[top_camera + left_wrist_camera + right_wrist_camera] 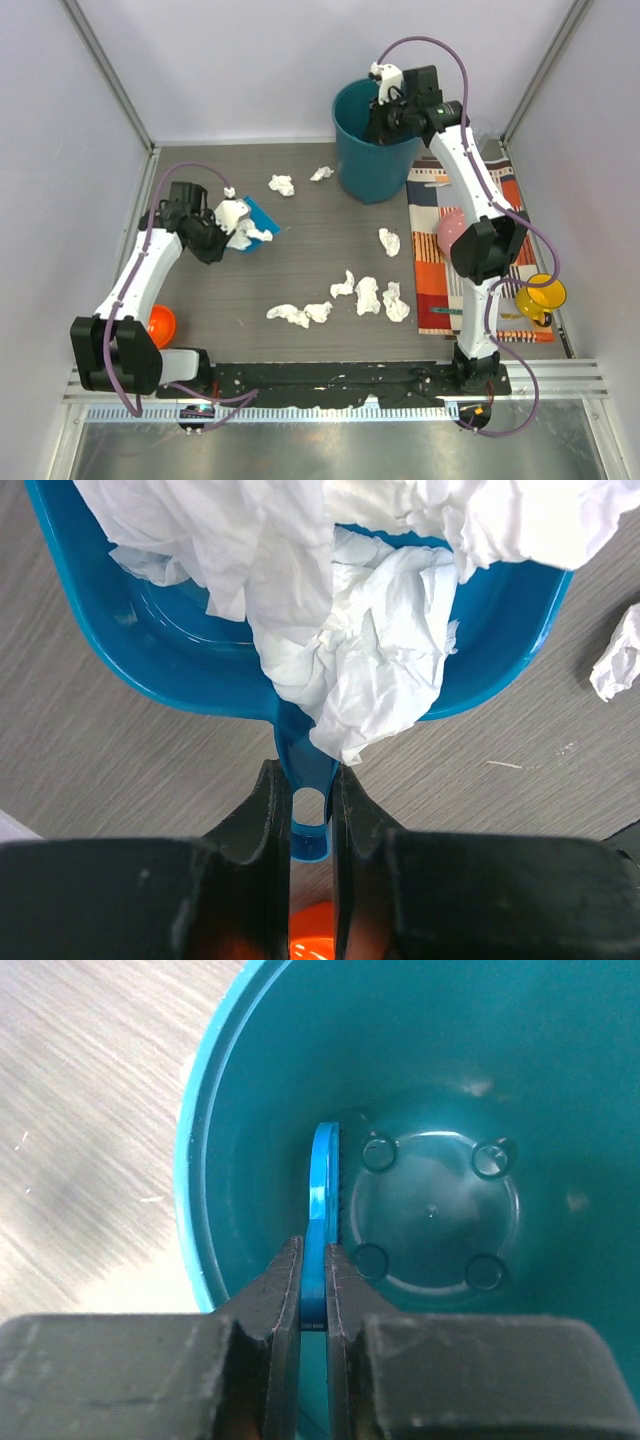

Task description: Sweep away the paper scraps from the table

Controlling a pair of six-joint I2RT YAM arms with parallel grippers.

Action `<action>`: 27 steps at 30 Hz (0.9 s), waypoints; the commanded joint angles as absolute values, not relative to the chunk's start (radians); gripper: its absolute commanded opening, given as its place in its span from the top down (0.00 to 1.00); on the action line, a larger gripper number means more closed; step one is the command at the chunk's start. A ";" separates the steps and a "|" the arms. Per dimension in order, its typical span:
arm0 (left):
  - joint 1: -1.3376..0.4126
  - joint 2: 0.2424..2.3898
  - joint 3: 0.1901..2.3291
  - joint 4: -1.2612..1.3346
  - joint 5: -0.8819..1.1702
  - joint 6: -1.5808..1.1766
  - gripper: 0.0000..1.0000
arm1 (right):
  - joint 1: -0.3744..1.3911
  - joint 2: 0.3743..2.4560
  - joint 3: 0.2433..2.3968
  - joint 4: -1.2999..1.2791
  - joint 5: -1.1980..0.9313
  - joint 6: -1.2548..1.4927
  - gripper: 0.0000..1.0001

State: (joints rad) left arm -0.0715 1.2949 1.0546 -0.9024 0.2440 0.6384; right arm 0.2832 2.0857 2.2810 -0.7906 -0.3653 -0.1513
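Note:
Several crumpled white paper scraps [367,296] lie on the grey wood-grain table [300,260], in a cluster at front centre and two near the back [282,185]. My left gripper [215,235] [305,775] is shut on the handle of a blue dustpan [262,218] [190,650] that holds white paper wads [370,650]. One loose scrap [618,660] lies right of the pan. My right gripper [385,105] [314,1245] is shut on a thin blue brush [322,1190], held over the open teal bin [372,150] [230,1160], whose bottom shows bare.
A striped patchwork placemat [480,200] lies at the right with a pink bowl [450,232] on it. A yellow cup [541,295] sits by the right arm. An orange bowl [160,322] [315,930] lies near the left arm's base. Walls enclose the table.

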 commanded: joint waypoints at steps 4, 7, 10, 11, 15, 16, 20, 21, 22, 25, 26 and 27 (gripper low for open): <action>-0.072 1.279 1.186 -0.954 0.270 0.635 1.00 | 0.287 1.967 2.263 -0.884 -0.515 -0.097 0.99; -0.081 1.290 1.235 -0.977 0.256 0.635 1.00 | 0.287 1.948 2.238 -0.893 -0.522 -0.071 0.99; -0.086 1.301 1.293 -1.003 0.249 0.630 1.00 | 0.293 1.911 2.189 -0.893 -0.535 -0.058 0.99; -0.089 1.304 1.307 -1.008 0.247 0.627 1.00 | 0.296 1.895 2.172 -0.887 -0.535 -0.058 0.99; -0.106 1.318 1.377 -1.037 0.236 0.620 1.00 | 0.339 1.849 2.080 -0.854 -0.535 -0.052 0.99; -0.109 1.327 1.403 -1.045 0.230 0.617 1.00 | 0.353 1.845 2.057 -0.851 -0.534 -0.048 0.99; -0.120 1.354 1.466 -1.086 0.221 0.617 1.00 | 0.441 1.847 2.051 -0.877 -0.500 -0.051 0.99; -0.123 1.359 1.488 -1.104 0.218 0.618 1.00 | 0.452 1.847 2.051 -0.879 -0.485 -0.049 0.99; -0.123 1.362 1.497 -1.112 0.215 0.618 1.00 | 0.466 1.847 2.052 -0.879 -0.482 -0.048 0.99; -0.126 1.371 1.538 -1.140 0.209 0.626 1.00 | 0.505 1.850 2.063 -0.879 -0.477 -0.041 0.99; -0.127 1.374 1.551 -1.146 0.206 0.627 1.00 | 0.514 1.851 2.066 -0.879 -0.477 -0.040 0.99; -0.127 1.377 1.578 -1.157 0.207 0.624 1.00 | 0.525 1.852 2.072 -0.879 -0.473 -0.035 0.99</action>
State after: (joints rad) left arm -0.1219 1.3735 1.4906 -1.0992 0.2173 0.6323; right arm 0.4896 1.8874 2.0472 -0.8780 -0.4698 -0.0643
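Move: The bin's middle lies some 6 cm ahead of the right hand, 3 cm to its right and 14 cm below. The loaded dustpan body is about 15 cm back, 32 cm left and 19 cm below. One paper scrap lies 13 cm back and 5 cm right, another 5 cm ahead and 25 cm left, both 27 cm below. From the left hand, the bin is roughly 29 cm ahead and 43 cm right, about level. Back towards the base, then back and left, the right hand draws the bin some 15 cm towards the dustpan, the held brush bearing on the bin's inner near-left wall. Its wrist turns about 15 degrees counter-clockwise and tips further down. Meanwhile the left hand, still pinching the dustpan handle, rises about 11 cm and eases 4 cm forward. ##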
